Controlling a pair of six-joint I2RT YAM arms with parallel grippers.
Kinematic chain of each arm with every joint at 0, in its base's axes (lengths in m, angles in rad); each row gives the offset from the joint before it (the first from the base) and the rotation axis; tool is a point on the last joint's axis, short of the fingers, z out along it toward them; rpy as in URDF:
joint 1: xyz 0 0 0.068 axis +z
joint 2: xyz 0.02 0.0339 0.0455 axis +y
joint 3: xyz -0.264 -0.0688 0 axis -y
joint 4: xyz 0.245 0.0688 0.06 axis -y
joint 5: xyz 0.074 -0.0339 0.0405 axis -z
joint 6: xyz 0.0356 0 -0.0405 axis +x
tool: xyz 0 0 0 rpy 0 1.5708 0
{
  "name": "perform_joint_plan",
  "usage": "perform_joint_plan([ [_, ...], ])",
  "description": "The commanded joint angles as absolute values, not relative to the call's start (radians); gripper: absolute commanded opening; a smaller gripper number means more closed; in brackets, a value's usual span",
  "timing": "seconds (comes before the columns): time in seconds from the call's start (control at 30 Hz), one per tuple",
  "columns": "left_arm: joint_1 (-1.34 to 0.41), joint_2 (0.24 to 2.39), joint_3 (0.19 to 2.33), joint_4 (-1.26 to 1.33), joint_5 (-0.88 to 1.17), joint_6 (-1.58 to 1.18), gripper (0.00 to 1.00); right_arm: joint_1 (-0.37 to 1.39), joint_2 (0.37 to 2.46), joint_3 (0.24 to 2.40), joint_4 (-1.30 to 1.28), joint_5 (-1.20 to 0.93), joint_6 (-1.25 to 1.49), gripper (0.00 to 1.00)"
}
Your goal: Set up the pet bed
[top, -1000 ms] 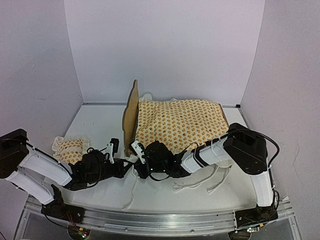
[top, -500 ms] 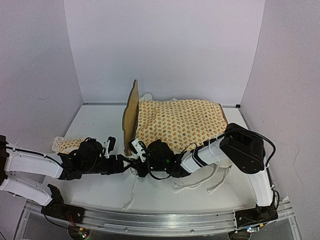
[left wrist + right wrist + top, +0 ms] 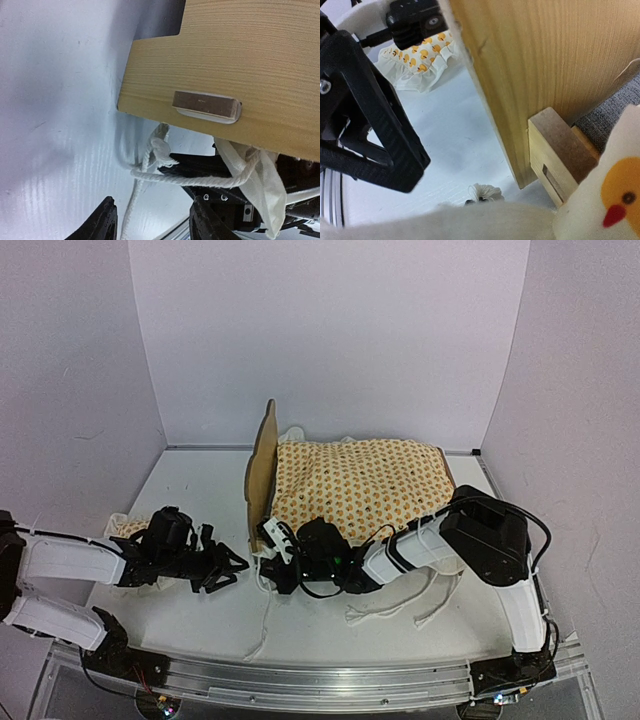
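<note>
The pet bed point(image 3: 262, 475) stands mid-table, its plywood headboard point(image 3: 240, 60) to the left, with an orange-dotted cover point(image 3: 360, 485) lying over it. At the headboard's near corner my right gripper point(image 3: 268, 558) is shut on the cover's white tie cord point(image 3: 190, 177). The cord's frayed end point(image 3: 482, 191) pokes out past my right gripper point(image 3: 480, 200), whose fingers are mostly buried under white fabric. My left gripper point(image 3: 235, 565) lies low, just left of the cord. In the left wrist view my left gripper point(image 3: 155, 220) is open, and only a loose thin strand hangs between the fingertips point(image 3: 107, 220).
A small matching pillow point(image 3: 420, 60) lies left of the bed, mostly hidden behind my left arm in the top view. More white ties point(image 3: 400, 605) trail on the table in front of the bed. The frame's rail block point(image 3: 560, 150) and grey fabric base point(image 3: 610, 120) show under the cover.
My left gripper has opened; its arm dropped low, reached right toward the headboard corner, then drew back a little. The right gripper has kept its hold in place.
</note>
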State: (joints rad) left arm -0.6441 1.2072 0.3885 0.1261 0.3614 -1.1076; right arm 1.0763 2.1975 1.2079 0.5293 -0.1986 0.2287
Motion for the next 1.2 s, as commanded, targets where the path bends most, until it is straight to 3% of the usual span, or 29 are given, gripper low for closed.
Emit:
perform_joint_plan([
  [0.0, -0.640, 1.302, 0.463, 0.323, 0.469, -1.223, 0.50, 1.072, 2.187, 1.235, 0.561, -0.248, 0.216, 0.00],
  [0.17, -0.640, 1.394, 0.431, 0.474, 0.442, -1.325, 0.38, 1.072, 2.177, 1.235, 0.559, -0.259, 0.220, 0.00],
  [0.47, -0.640, 1.472, 0.424, 0.542, 0.416, -1.394, 0.36, 1.074, 2.178, 1.241, 0.559, -0.276, 0.229, 0.00],
  [0.63, -0.640, 1.476, 0.395, 0.599, 0.422, -1.431, 0.19, 1.074, 2.172, 1.237, 0.558, -0.260, 0.237, 0.00],
  [0.73, -0.640, 1.446, 0.374, 0.612, 0.403, -1.416, 0.01, 1.076, 2.145, 1.222, 0.523, -0.192, 0.256, 0.00],
  [0.77, -0.640, 1.436, 0.364, 0.611, 0.393, -1.414, 0.00, 1.076, 2.129, 1.218, 0.486, -0.163, 0.268, 0.00],
  [0.9, -0.640, 1.415, 0.338, 0.616, 0.377, -1.401, 0.00, 1.101, 2.054, 1.198, 0.259, -0.094, 0.333, 0.12],
  [1.17, -0.638, 1.323, 0.292, 0.624, 0.342, -1.395, 0.00, 1.176, 1.989, 1.307, -0.263, -0.010, 0.567, 0.50],
])
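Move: Some 4 cm to the left hand's right and 2 cm ahead, about level with it, is the knotted cord tie. The right hand already grips it, the knot lying about 1 cm to its left and 1 cm ahead. From the left hand, the near edge of the headboard is roughly 5 cm ahead and 3 cm right, and the loose cord hangs down to the table about 9 cm back, 5 cm right and 5 cm lower. Reaching right and forward about 4 cm to the knot beneath the headboard's edge, the left hand shuts its half-open fingers on the cord there, then eases back left a centimetre or two. The right hand keeps its pinch almost in place until the left has closed, then opens nearly halfway, lets go and backs off about 6 cm to the right and back, turning its wrist. ##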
